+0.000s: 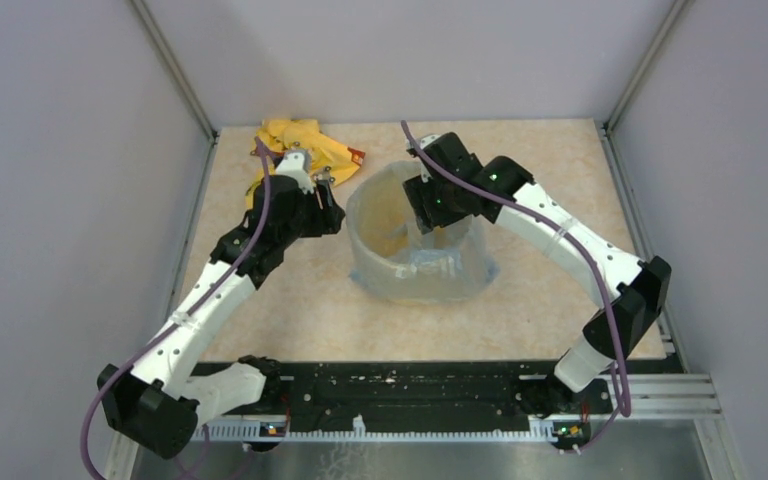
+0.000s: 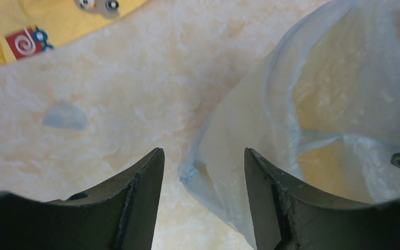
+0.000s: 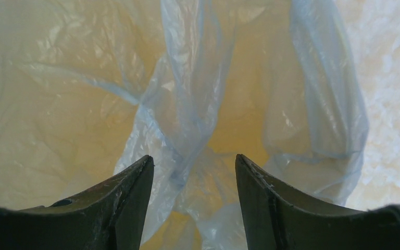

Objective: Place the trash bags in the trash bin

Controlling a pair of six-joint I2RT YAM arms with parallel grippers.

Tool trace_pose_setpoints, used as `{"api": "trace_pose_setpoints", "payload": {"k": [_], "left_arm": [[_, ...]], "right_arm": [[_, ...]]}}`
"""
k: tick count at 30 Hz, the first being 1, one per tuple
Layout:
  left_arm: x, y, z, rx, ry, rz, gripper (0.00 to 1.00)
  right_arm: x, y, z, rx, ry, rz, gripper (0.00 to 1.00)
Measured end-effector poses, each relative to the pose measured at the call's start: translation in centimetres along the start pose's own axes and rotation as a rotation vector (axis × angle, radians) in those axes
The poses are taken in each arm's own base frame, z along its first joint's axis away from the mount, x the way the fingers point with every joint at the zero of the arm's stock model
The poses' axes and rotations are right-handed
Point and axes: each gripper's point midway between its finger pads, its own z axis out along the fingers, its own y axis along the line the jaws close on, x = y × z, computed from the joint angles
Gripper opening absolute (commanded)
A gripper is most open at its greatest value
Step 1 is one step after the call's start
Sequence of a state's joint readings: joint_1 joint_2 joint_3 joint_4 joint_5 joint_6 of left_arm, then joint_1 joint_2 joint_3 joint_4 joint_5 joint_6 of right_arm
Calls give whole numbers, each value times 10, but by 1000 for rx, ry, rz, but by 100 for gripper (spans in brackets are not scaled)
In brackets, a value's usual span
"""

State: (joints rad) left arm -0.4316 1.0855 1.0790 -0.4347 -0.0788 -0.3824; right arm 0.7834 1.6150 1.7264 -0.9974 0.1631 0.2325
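Observation:
The trash bin (image 1: pixel 392 225) stands mid-table with the thin pale blue trash bag (image 1: pixel 460 275) draped over its rim and down its outside. My left gripper (image 1: pixel 336 210) is at the bin's left side. In the left wrist view it (image 2: pixel 203 151) is open, and a folded edge of the bag (image 2: pixel 271 114) lies beyond its fingertips. My right gripper (image 1: pixel 430 220) reaches into the bin's mouth. It (image 3: pixel 193 156) is open too, with crumpled bag film (image 3: pixel 187 104) hanging between the fingers and the yellow bin wall (image 3: pixel 239 135) showing behind.
A yellow cloth (image 1: pixel 300 140) with red and grey marks (image 2: pixel 41 26) lies at the back left, behind the left gripper. A small pale blue scrap (image 2: pixel 65 115) lies on the table (image 1: pixel 540 170). Grey walls close three sides; a black rail (image 1: pixel 410 385) runs along the near edge.

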Motion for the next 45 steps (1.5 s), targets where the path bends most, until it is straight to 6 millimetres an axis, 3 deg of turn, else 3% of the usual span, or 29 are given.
{"api": "trace_pose_setpoints", "payload": {"k": [6, 15, 21, 30, 45], "left_arm": [[57, 19, 7, -8, 115, -95, 49], [128, 14, 18, 79, 252, -229, 29], [136, -2, 30, 168, 290, -278, 18], [169, 1, 41, 173, 366, -321, 8], [206, -3, 53, 174, 429, -323, 2]], "right_arm": [[18, 1, 12, 9, 65, 2, 60], [41, 2, 36, 21, 145, 6, 60], [47, 4, 47, 21, 152, 14, 61], [57, 5, 78, 36, 175, 15, 61], [75, 4, 118, 69, 212, 1, 61]]}}
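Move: The right hand hovers in the trash bin's mouth; the trash bag's loose folds lie about 12 cm below, roughly 1 cm ahead and 2 cm left, with the bin's middle about level with it, 2 cm left and 12 cm below. For the left hand, the bag's lower hem is about 4 cm back, 5 cm right and 18 cm below. The bin's middle is level with that hand, 16 cm right and 13 cm below; the yellow cloth is 22 cm ahead, 8 cm left, 26 cm below. Straight down into the bin goes the right hand, about 14 cm, fingers kept part open and pressing the bag's folds towards the bottom. Down outside the bin's left wall the left hand drops some 20 cm, easing back and right towards the hem, pitching its fingers about 25 degrees further down while they shut; whether they touch the film can't be seen. ##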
